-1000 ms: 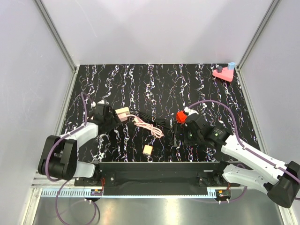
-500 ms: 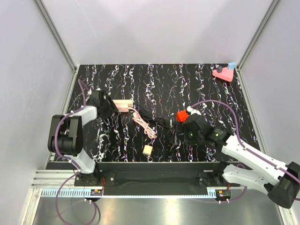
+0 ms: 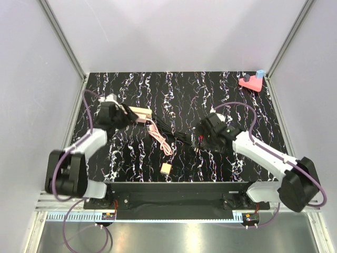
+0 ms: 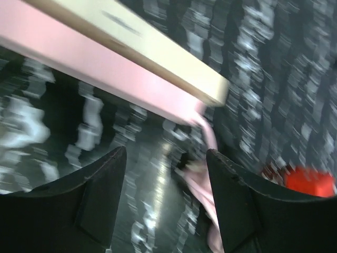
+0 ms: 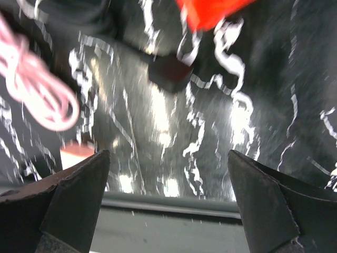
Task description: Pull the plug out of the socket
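Note:
The socket, a cream bar with a pink side, lies at mid-left; in the left wrist view the socket is just beyond my fingertips. A pink cable leaves its right end. Blur keeps me from making out the plug there. My left gripper is open at the bar's left end with only table and some of the pink cable showing between its fingers. My right gripper stands wide open, empty, over the table near a small black block and a red cube.
A black cable runs between the pink coil and the right gripper. A small beige cube sits near the front rail. A pink triangular block stands at the far right corner. Grey walls close in both sides.
My left gripper and the socket have shifted toward the far side. The right arm has swung up and turned over the red cube, hiding it from above.

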Robot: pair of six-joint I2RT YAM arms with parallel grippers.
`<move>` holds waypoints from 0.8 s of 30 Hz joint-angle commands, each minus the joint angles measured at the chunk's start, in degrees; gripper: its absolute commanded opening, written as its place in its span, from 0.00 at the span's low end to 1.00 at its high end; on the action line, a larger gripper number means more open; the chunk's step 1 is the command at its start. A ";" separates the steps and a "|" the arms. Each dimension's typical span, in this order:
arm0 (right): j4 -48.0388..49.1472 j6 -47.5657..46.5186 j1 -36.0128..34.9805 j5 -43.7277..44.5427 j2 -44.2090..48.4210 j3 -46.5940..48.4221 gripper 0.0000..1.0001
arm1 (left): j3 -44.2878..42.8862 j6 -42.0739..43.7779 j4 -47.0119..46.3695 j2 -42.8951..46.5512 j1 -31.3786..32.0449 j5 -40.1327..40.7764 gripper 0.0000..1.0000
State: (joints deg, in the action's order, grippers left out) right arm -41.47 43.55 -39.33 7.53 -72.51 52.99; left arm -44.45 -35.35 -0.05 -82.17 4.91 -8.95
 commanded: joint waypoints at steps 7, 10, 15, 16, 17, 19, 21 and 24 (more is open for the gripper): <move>-0.80 -6.81 5.49 4.77 -7.55 5.72 0.99 | 20.53 -3.41 -12.07 18.43 12.76 -2.21 0.50; 0.51 -8.92 5.67 5.83 -9.31 5.19 0.99 | 24.05 -3.23 -12.60 21.17 13.72 -3.00 0.44; 4.28 -12.43 5.58 3.02 -14.14 4.31 0.98 | 25.90 -5.42 -17.87 17.23 16.45 -8.53 0.40; 4.99 -13.05 5.67 2.32 -14.58 4.14 0.97 | 25.73 -5.69 -19.27 14.70 17.15 -9.06 0.39; 5.69 -13.83 5.67 2.23 -14.94 3.88 0.97 | 24.59 -5.78 -19.80 13.28 18.37 -10.02 0.39; 7.37 -14.72 5.67 2.05 -16.08 3.79 0.97 | 23.18 -6.22 -21.64 8.38 19.17 -11.96 0.40; 8.94 -16.56 5.58 2.58 -17.30 4.13 0.97 | 20.90 -6.74 -23.32 5.02 19.88 -14.25 0.40; 10.97 -19.20 5.58 3.89 -19.67 5.89 0.98 | 17.47 -7.27 -25.08 -0.78 20.23 -15.22 0.40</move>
State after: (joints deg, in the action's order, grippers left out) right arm -34.89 28.45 -33.98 9.82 -90.28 56.38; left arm -22.59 -41.87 -17.82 -80.01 24.86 -20.69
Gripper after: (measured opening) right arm 0.981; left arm 0.399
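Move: The small tan plug I'm after lies roughly 20 cm back and 16 cm to the right of my left hand, about 8 cm lower. The pink cord bundle is some 12 cm farther out than that plug and 2 cm left of it; the two socket strips lie about 4 cm ahead and 2 cm left of my left hand. From my right hand the red cube is about 9 cm ahead, 1 cm right and 8 cm below, with the black plug about 4 cm ahead and 2 cm left. I whip my left hand back and right off the strips, some 13 cm each way, lifting slightly, then sinking to about 7 cm lower, past the near side of the pink cord towards the tan plug; it swings some 25 degrees clockwise and its fingers close partway on nothing. Meanwhile my wide-open right hand sinks about 6 cm and reaches 5 cm forward towards the red cube, straightening downward. ##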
